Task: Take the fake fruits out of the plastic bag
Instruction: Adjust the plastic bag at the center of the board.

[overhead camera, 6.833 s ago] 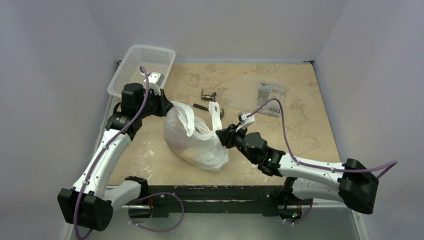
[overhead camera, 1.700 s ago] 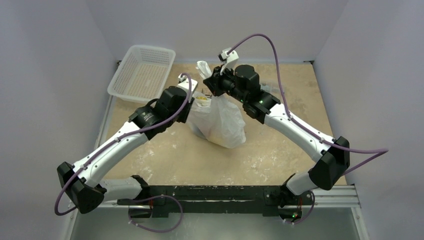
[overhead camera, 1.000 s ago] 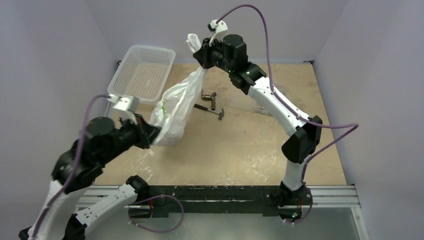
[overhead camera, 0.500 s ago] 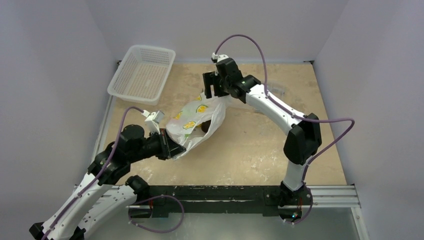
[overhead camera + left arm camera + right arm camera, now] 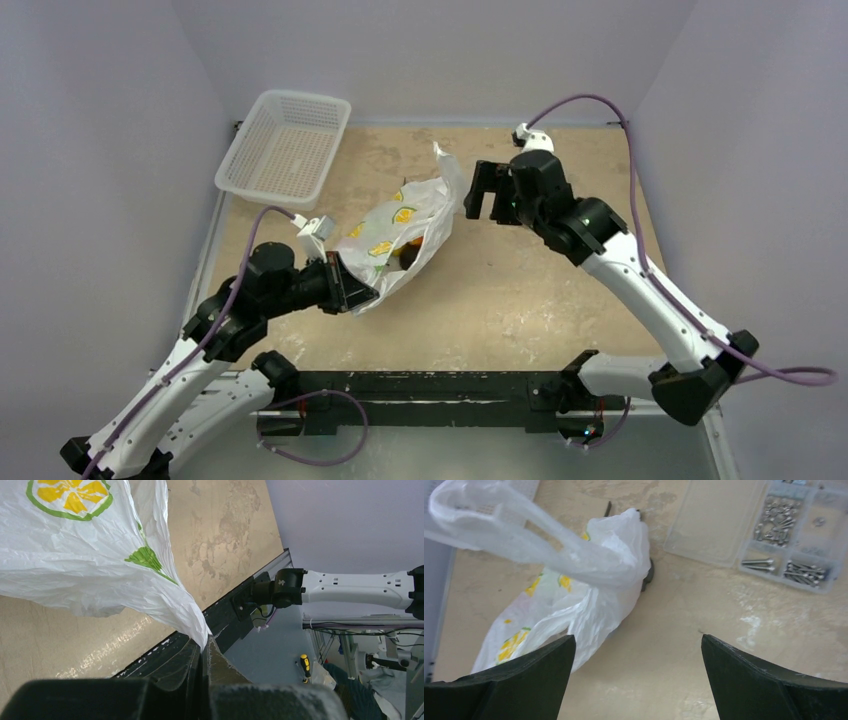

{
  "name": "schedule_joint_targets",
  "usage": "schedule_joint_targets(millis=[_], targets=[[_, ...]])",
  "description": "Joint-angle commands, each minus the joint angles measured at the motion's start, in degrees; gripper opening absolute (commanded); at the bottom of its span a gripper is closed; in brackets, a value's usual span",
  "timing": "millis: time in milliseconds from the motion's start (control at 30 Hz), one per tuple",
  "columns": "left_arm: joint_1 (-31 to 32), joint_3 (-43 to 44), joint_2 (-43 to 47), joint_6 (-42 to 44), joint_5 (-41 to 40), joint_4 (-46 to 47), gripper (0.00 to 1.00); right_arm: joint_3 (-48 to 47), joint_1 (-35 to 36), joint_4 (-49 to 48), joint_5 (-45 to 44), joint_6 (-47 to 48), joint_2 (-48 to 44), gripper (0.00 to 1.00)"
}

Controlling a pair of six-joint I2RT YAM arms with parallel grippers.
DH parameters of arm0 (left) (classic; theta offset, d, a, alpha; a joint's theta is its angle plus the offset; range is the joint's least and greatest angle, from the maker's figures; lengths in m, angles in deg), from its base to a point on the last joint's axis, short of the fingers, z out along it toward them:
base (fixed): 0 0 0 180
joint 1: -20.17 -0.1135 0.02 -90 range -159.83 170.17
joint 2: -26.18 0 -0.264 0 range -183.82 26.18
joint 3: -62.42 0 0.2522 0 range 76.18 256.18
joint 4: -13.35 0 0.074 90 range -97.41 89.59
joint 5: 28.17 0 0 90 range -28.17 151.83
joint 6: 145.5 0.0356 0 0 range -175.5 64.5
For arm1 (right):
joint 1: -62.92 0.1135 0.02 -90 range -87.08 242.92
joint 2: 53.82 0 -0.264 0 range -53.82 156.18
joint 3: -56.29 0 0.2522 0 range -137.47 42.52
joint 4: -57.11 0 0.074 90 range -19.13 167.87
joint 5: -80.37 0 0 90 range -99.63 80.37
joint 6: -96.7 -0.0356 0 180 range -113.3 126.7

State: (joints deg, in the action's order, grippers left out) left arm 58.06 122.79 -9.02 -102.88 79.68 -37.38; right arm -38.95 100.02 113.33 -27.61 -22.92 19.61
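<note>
The plastic bag point(image 5: 395, 228), thin white with yellow-green prints, lies slumped across the table's middle, its mouth facing right. At that mouth a dark brown fruit point(image 5: 407, 260) shows with a bit of orange above it and a bit of a yellow fruit beside the orange; the other fake fruits are hidden. My left gripper point(image 5: 362, 291) is shut on the bag's bottom corner and holds it off the table. In the left wrist view the bag point(image 5: 75, 555) tapers into the closed left gripper point(image 5: 205, 647). My right gripper point(image 5: 487, 203) hovers wide open just right of the bag's handle, holding nothing. In the right wrist view the bag point(image 5: 594, 595) and its free handle loop point(image 5: 489, 517) lie beyond the right gripper point(image 5: 638, 647).
A white mesh basket point(image 5: 285, 145) stands at the back left corner. A clear flat box of small parts point(image 5: 749, 525) lies under my right arm. Something small and dark point(image 5: 650, 575) peeks out behind the bag. Bare tabletop point(image 5: 520, 300) spreads to the front right.
My right gripper has let go of the bag's handle, opened wide and drawn back to the right. The bag has dropped and slumped while the left gripper keeps its corner.
</note>
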Motion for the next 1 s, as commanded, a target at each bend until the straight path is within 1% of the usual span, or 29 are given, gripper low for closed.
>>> schedule_joint_targets(millis=[0,33,67,133,200,267,333,400,467,533,567,600,633,667,700,733,767,867,933,967], targets=[[-0.1,1.3,0.7,0.3,1.5,2.5,0.0,13.1,1.0,-12.5,14.6,-12.3,-7.4,0.99],[-0.1,1.2,0.8,0.1,1.5,2.5,0.0,16.5,2.5,-17.3,16.6,-15.0,-8.3,0.99],[-0.2,1.2,0.9,0.1,1.5,2.7,0.0,18.8,4.8,-21.4,16.0,-16.8,-8.4,0.99],[-0.2,1.1,1.0,0.0,1.5,2.8,0.0,20.2,8.4,-24.8,13.6,-18.7,-6.6,0.99],[-0.1,1.1,1.1,0.0,1.6,2.2,0.0,21.6,10.5,-28.4,11.8,-20.4,-4.4,0.99],[-0.2,0.9,1.3,-0.1,1.7,1.7,0.0,24.9,12.1,-34.0,10.7,-22.9,-2.9,0.99],[-0.2,0.8,1.8,0.0,1.8,0.8,0.0,27.4,12.5,-36.5,8.4,-25.5,-1.3,0.94],[-0.1,0.7,2.4,0.1,1.6,-0.1,0.0,30.3,12.7,-39.3,5.7,-27.2,-0.3,0.85],[-0.2,0.7,3.2,0.5,1.6,-0.9,0.0,33.3,12.7,-43.5,4.3,-27.6,0.0,0.71],[-0.2,1.0,3.5,1.8,2.5,-1.6,0.0,35.8,12.8,-47.6,3.5,-25.4,1.0,0.53],[-0.1,1.7,3.4,2.7,2.6,-2.6,0.06,36.5,12.8,-49.0,4.2,-24.3,1.6,0.43],[-0.2,2.7,2.9,4.0,2.6,-3.9,0.21,36.9,12.8,-50.9,5.1,-21.6,2.1,0.22],[-0.1,4.2,2.2,5.4,2.7,-5.5,0.39,37.6,13.0,-52.7,6.0,-19.5,2.1,0.03],[-0.2,6.3,1.1,7.8,2.6,-7.2,0.53,38.6,13.2,-54.4,6.7,-19.0,2.0,0.0],[-0.2,9.2,-0.2,10.3,1.4,-9.9,0.65,40.0,13.3,-56.5,7.4,-18.7,1.5,0.0],[-0.1,12.5,-2.6,12.6,-1.5,-12.8,0.72,41.3,13.4,-58.4,8.0,-18.4,0.9,0.0],[-0.2,16.3,-4.7,15.2,-3.9,-15.2,0.77,42.5,13.5,-59.6,8.4,-18.3,0.4,0.0],[-0.1,26.1,-11.4,22.5,-10.1,-18.8,0.82,43.4,13.5,-59.7,8.5,-17.6,-0.4,0.0],[-0.1,29.7,-15.5,27.3,-13.3,-17.2,0.83,43.3,13.5,-59.4,9.3,-16.6,-0.6,0.0],[-0.1,30.2,-17.2,30.5,-13.8,-14.6,0.83,43.2,13.5,-59.2,9.4,-16.5,-0.8,0.0]])
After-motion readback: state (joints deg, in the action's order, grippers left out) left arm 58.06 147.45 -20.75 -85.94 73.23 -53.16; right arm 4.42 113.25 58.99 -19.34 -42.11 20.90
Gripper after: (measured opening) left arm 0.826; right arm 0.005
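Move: The right edge of the white bag's open mouth lies about 12 cm to the left of my right hand, 6 cm back and 15 cm lower. The fruits showing in the mouth are level with that hand, some 17 cm left and 22 cm below; the near corner my left hand still holds is 17 cm back and 24 cm left. From my left hand that right edge is about 12 cm ahead, 12 cm right and 11 cm lower. I swing my open right hand back and left, sinking about 15 cm, and roll it some 25 degrees so its left side rises, then shut the fingers on the right edge of the bag's mouth and hold there. My left hand keeps the near corner, easing back slightly, until the right has closed; it then opens, lets go and lifts about 7 cm, tilting up. ##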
